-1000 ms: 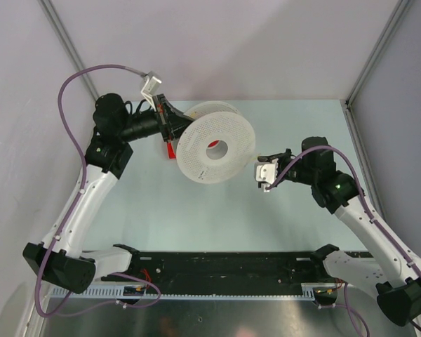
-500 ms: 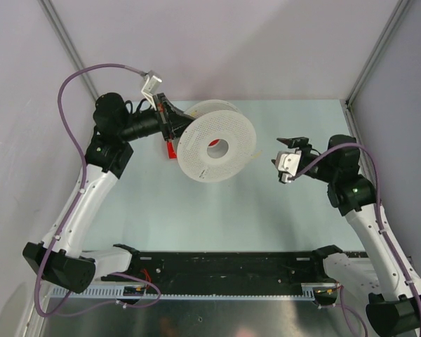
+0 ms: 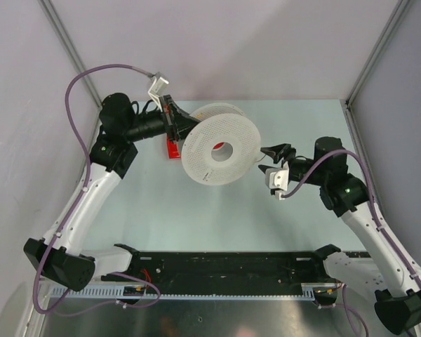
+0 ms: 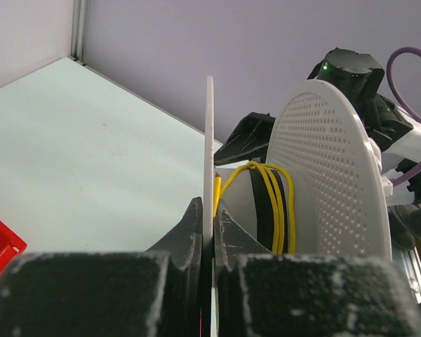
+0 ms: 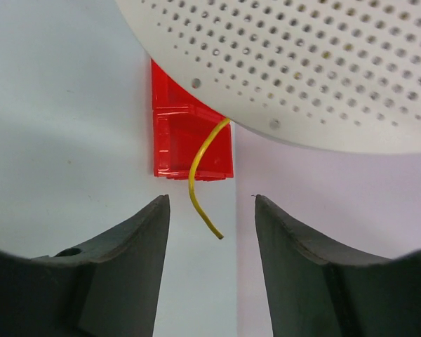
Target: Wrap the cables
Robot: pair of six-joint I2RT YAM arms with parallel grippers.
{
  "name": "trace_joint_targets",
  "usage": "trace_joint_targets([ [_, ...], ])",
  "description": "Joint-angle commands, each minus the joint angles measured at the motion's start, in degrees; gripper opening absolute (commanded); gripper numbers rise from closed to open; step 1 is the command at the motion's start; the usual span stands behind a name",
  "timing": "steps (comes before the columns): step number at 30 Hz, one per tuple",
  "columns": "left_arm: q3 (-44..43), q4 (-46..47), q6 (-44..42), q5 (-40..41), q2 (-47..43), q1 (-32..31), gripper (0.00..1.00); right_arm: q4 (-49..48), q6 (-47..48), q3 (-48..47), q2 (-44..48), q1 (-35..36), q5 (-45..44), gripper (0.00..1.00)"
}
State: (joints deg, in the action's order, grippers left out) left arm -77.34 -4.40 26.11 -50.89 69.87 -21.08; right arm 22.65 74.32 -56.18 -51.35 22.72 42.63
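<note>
A white perforated spool [image 3: 221, 149] hangs tilted above the table, and my left gripper [image 3: 179, 126] is shut on the thin edge of its rear flange [image 4: 210, 140]. Loops of the thin yellow cable [image 4: 274, 203] lie round the spool's hub. In the right wrist view the cable's free end [image 5: 200, 189] curls down from under the spool's flange [image 5: 302, 63]. It hangs between the spread fingers of my right gripper [image 5: 210, 200], touching neither. My right gripper [image 3: 270, 160] is open just right of the spool.
A red plastic bin [image 3: 174, 149] lies on the table under the spool's left side, also visible as the red bin [image 5: 189, 140] behind the cable end. The enclosure's walls stand close on the left, back and right. A black rail [image 3: 224, 267] spans the near edge.
My right gripper has opened, drawn back to the right, then come in again to the spool's right rim. The left arm has carried the spool slightly right.
</note>
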Motion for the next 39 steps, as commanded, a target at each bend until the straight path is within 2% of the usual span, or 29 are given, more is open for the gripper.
trace_joint_targets([
  [1, -2.40, 3.00, 1.67, 0.93, -0.40, -0.63, 0.00, 1.56, 5.64, -1.87, -1.35, 1.59, -2.46, 0.55],
  [7, -2.27, 3.00, 1.60, 1.00, -0.40, -0.89, 0.00, 1.27, 6.98, -1.93, -3.59, 2.63, -5.70, 0.43],
  [9, -2.22, 3.00, 1.63, 1.15, -0.58, -0.89, 0.00, 1.32, 7.17, -1.94, -3.91, 2.91, -6.09, 0.35],
  [13, -2.07, 3.00, 1.98, 2.79, -0.91, -0.89, 0.00, 1.70, 6.75, -1.92, -3.82, 3.11, -6.17, 0.10],
  [15, -2.30, 3.00, 3.26, 4.94, -0.79, -0.83, 0.00, 2.26, 5.36, -1.91, -3.46, 3.12, -5.94, 0.02],
  [20, -4.53, 3.00, 11.78, 17.48, 1.10, -0.77, 0.00, 1.80, -12.84, -0.20, -1.80, 3.52, -3.59, 0.00],
  [25, -6.57, 2.89, 25.37, 29.88, 5.46, -1.34, 0.00, -12.46, -27.66, 6.34, 3.34, 7.47, -7.52, 0.00],
  [28, -9.24, 1.79, 28.21, 36.03, 9.80, -3.64, 0.00, -19.69, -36.37, 6.89, 3.24, 11.91, -12.47, 0.00],
  [34, -18.67, -1.74, 30.08, 44.18, 20.84, -7.83, 0.00, -31.90, -40.21, 7.87, -0.91, 20.07, -25.43, 0.00],
  [39, -26.26, -3.95, 29.01, 47.93, 28.96, -11.75, 0.00, -45.75, -40.94, 9.84, -6.06, 20.99, -36.83, 0.00],
])
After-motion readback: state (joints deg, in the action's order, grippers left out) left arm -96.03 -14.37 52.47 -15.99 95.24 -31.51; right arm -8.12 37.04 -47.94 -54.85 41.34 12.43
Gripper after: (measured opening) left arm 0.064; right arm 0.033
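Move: The yellow cable's free end hangs below the spool, almost between the right hand's open fingers: about 2 cm ahead, 1 cm left and 3 cm below. From that hand the spool's middle is some 11 cm left, 2 cm back and 7 cm higher, and the left gripper, already pinching its rim, 19 cm left, level fore and aft, 9 cm higher. From the left hand the cable end lies roughly 18 cm right, 2 cm ahead and 12 cm down. The cable end is pinched as the right hand dips about 3 cm, edges forward and shuts; keeping hold, it draws back, then swings left and up and finally forward, fingertips tipping up. Once the cable is caught, the left hand, still gripping the flange, sweeps the spool forward some 13 cm, also right and down, rolling its top forward and turning counter-clockwise. ##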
